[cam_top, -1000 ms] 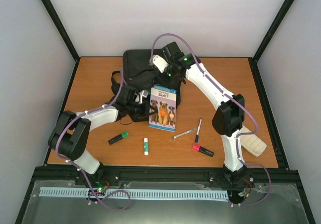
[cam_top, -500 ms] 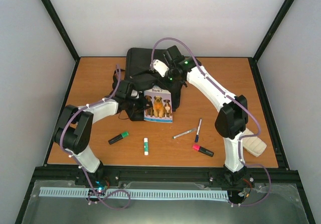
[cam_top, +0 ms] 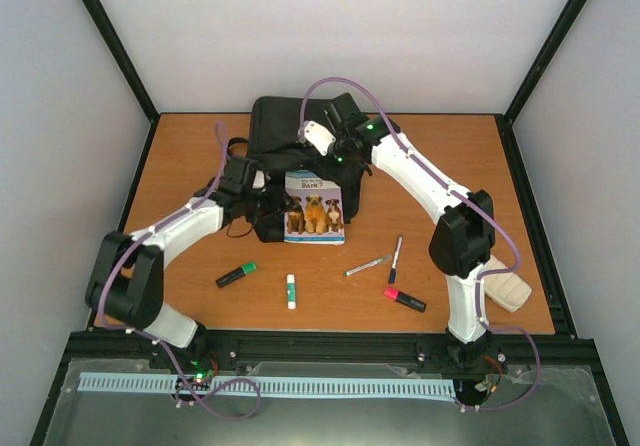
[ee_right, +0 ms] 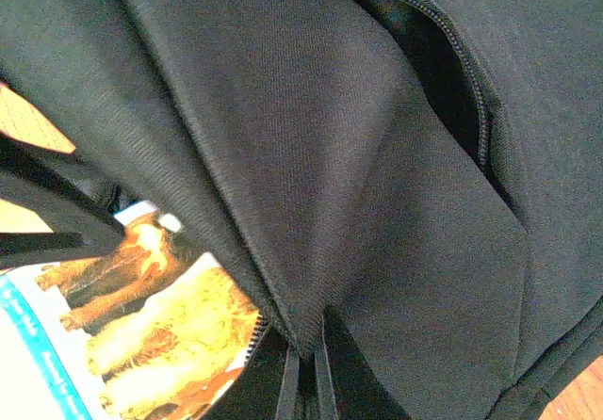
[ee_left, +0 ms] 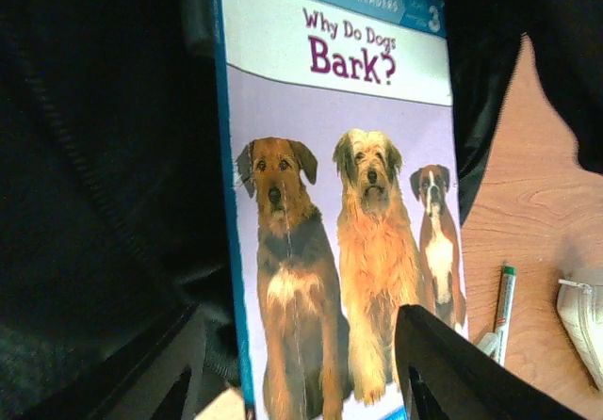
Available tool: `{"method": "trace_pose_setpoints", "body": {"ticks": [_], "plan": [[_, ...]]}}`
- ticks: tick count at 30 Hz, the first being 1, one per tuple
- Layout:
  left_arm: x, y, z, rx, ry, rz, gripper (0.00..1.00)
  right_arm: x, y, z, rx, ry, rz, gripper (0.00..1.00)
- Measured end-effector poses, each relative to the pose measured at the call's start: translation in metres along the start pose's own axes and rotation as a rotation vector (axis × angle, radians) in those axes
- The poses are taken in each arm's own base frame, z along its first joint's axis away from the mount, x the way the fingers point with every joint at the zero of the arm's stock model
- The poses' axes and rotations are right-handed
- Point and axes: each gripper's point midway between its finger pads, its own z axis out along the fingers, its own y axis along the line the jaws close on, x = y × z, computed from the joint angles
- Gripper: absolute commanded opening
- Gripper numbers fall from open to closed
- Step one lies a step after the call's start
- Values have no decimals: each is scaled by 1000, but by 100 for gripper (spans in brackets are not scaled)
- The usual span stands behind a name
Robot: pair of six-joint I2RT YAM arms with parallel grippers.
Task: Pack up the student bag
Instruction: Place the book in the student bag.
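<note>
The student bag, a black backpack, lies at the back centre of the table. My right gripper is shut on a fold of its black fabric and holds the flap up. The book "Why Do Dogs Bark?" leans at the bag's mouth with its top edge under the flap. It fills the left wrist view and shows under the fabric in the right wrist view. My left gripper is at the book's lower end. Its jaws stand apart, and the right fingertip overlaps the cover.
On the table in front lie a green marker, a glue stick, a silver pen, a blue pen and a pink highlighter. A cream pencil case lies by the right arm's base.
My left gripper moved up and left toward the bag. The book went from tilted and raised to lower, with its top under the flap. The right gripper kept hold of the fabric.
</note>
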Motion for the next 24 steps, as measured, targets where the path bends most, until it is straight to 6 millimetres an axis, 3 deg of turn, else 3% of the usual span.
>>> {"method": "trace_pose_setpoints", "body": {"ticks": [8, 11, 15, 19, 24], "plan": [[2, -6, -73, -17, -205, 80, 54, 0, 0, 0, -2, 0, 1, 3], [16, -4, -83, -10, -225, 104, 51, 0, 0, 0, -3, 0, 1, 3], [47, -10, -74, 11, -165, 171, 43, 0, 0, -1, -2, 0, 1, 3], [88, -27, -55, 43, -53, 290, 25, -1, 0, -1, -2, -2, 1, 3], [123, -31, -24, 17, 76, 396, 15, -3, 0, -3, -1, -5, 0, 3]]}}
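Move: The book lies half in the student bag, its middle about 8 cm right of the left hand, 3 cm ahead and 7 cm below; its near edge is some 7 cm back, also 8 cm right. The bag's middle is roughly 11 cm ahead and 6 cm right, the glue stick 18 cm back and 3 cm right, the green-capped marker 14 cm back and 10 cm left. From the right hand the book is about 4 cm back, 4 cm left and 16 cm below. Lift the left gripper about 6 cm off the book's left side, easing left and back. Then swing it right, keep drawing it back, and sink again to just in front of the book's near edge, about 12 cm back in all. Turn it some 20 degrees clockwise and close the half-open fingers most of the way, empty. Keep the right gripper still, pinching the bag's fabric up. ##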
